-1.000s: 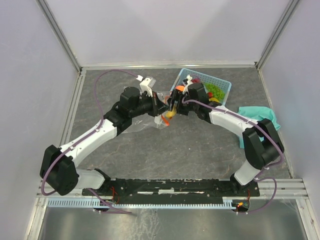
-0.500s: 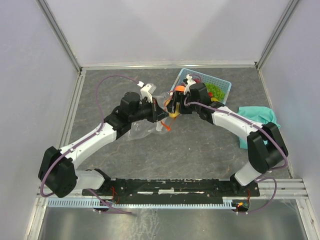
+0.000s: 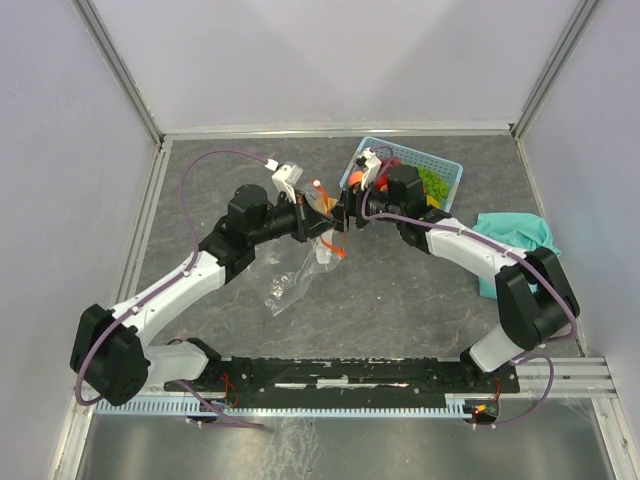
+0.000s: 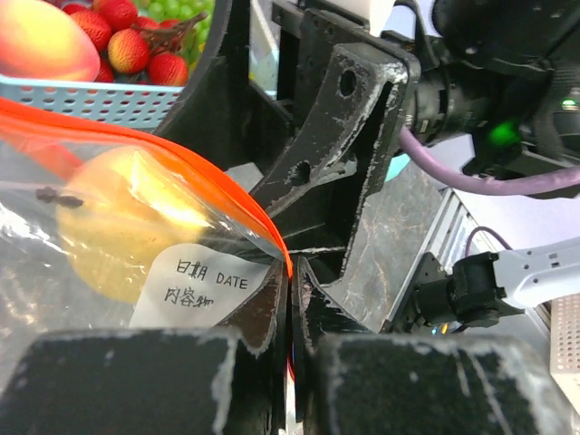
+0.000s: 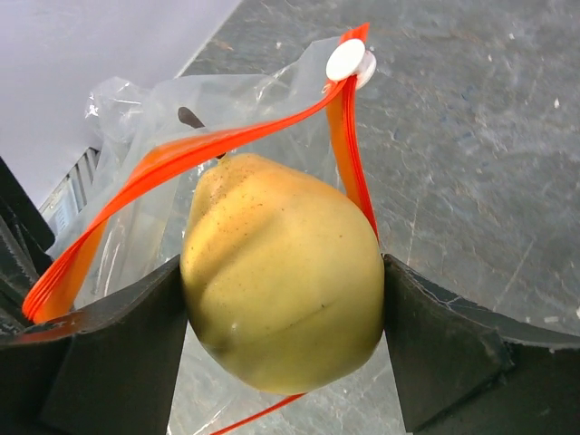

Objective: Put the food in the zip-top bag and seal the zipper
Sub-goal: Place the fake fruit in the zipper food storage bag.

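The zip-top bag (image 3: 291, 279) hangs clear and crinkly from my left gripper (image 3: 322, 224), which is shut on the red-orange zipper (image 4: 288, 265) at one corner of the mouth. The bag's white label (image 4: 201, 283) faces the left wrist camera. My right gripper (image 5: 283, 306) grips a yellow toy fruit (image 5: 281, 272), held in the open mouth between the two zipper strips (image 5: 181, 159). The white slider (image 5: 348, 60) sits at the far end of the mouth. Seen through the plastic, the yellow fruit (image 4: 127, 227) is inside the mouth.
A light-blue basket (image 3: 448, 170) at the back right holds more food: a peach (image 4: 43, 41), red berries (image 4: 127, 47) and green pieces (image 3: 433, 182). A teal cloth (image 3: 515, 235) lies right of the right arm. Grey walls surround the table.
The right gripper has risen. The bag now hangs further toward the front. The yellow fruit stayed gripped.
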`<state>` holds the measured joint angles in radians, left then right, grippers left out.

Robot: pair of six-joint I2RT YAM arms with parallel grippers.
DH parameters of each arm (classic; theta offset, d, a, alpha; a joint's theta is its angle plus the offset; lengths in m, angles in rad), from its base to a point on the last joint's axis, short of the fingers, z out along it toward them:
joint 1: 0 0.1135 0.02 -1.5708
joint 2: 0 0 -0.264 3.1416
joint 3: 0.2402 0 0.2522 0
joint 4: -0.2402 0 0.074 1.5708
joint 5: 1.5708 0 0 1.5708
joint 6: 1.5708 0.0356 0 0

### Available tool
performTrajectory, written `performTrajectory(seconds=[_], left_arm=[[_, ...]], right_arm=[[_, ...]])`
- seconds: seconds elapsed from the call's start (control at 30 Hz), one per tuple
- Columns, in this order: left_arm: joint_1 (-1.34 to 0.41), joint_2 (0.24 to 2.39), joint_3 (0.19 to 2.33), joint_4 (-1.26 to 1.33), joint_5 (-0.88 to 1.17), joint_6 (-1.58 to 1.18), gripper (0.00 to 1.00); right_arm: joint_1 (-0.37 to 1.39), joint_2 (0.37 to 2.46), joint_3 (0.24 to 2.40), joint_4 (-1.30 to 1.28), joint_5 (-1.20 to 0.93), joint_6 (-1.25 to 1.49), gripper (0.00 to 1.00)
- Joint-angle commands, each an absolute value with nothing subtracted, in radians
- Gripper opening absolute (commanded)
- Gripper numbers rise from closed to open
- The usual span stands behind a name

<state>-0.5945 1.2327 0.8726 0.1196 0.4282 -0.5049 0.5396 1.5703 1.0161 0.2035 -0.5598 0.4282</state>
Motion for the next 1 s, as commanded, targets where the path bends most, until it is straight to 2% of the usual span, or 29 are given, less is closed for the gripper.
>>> performTrajectory(seconds=[0.0,0.2,0.4,0.63,0.97], left_arm=[[-0.585,1.201,0.861,0.252,0.513,-0.563,0.03],[-0.584,1.222,0.864,0.271,0.549,-0.580,0.03],[-0.584,1.209,0.903,0.127,0.421,-0.514,0.03],[-0.585,1.237,0.896,0.045,0.338,-0.519,0.04],[-0.586,1.247,0.981,-0.183,0.125,-0.526,0.29]], right_arm=[[0.543,1.610,1.009,0.389,-0.687,0.411,0.40],[0.546,1.643,0.984,0.470,-0.663,0.413,0.42],[0.545,1.573,0.984,0.194,-0.456,0.209,0.39],[0.555,1.482,0.934,0.134,-0.387,0.140,0.38],[0.603,1.518,0.924,0.172,-0.351,0.166,0.38]])
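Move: The right hand holds the yellow pear at the bag's mouth, whose middle is about 3 cm to its left, 1 cm back and 2 cm lower. The white slider stands some 6 cm ahead and 5 cm left of this hand; the blue basket's middle is roughly 12 cm ahead, 16 cm right and 14 cm below. From the left hand, pinching the orange rim, the pear is about 4 cm ahead, 4 cm right and 2 cm lower. Down and apart after a small lift: the right hand nudges left, then sinks and backs off to the right, ending about 4 cm lower with its fingers tipped further down and the pear still gripped. The left hand bobs up, then swings down, left and a little forward, about 5 cm in all, turning counter-clockwise and dipping its fingers as they begin to part around the orange rim. ##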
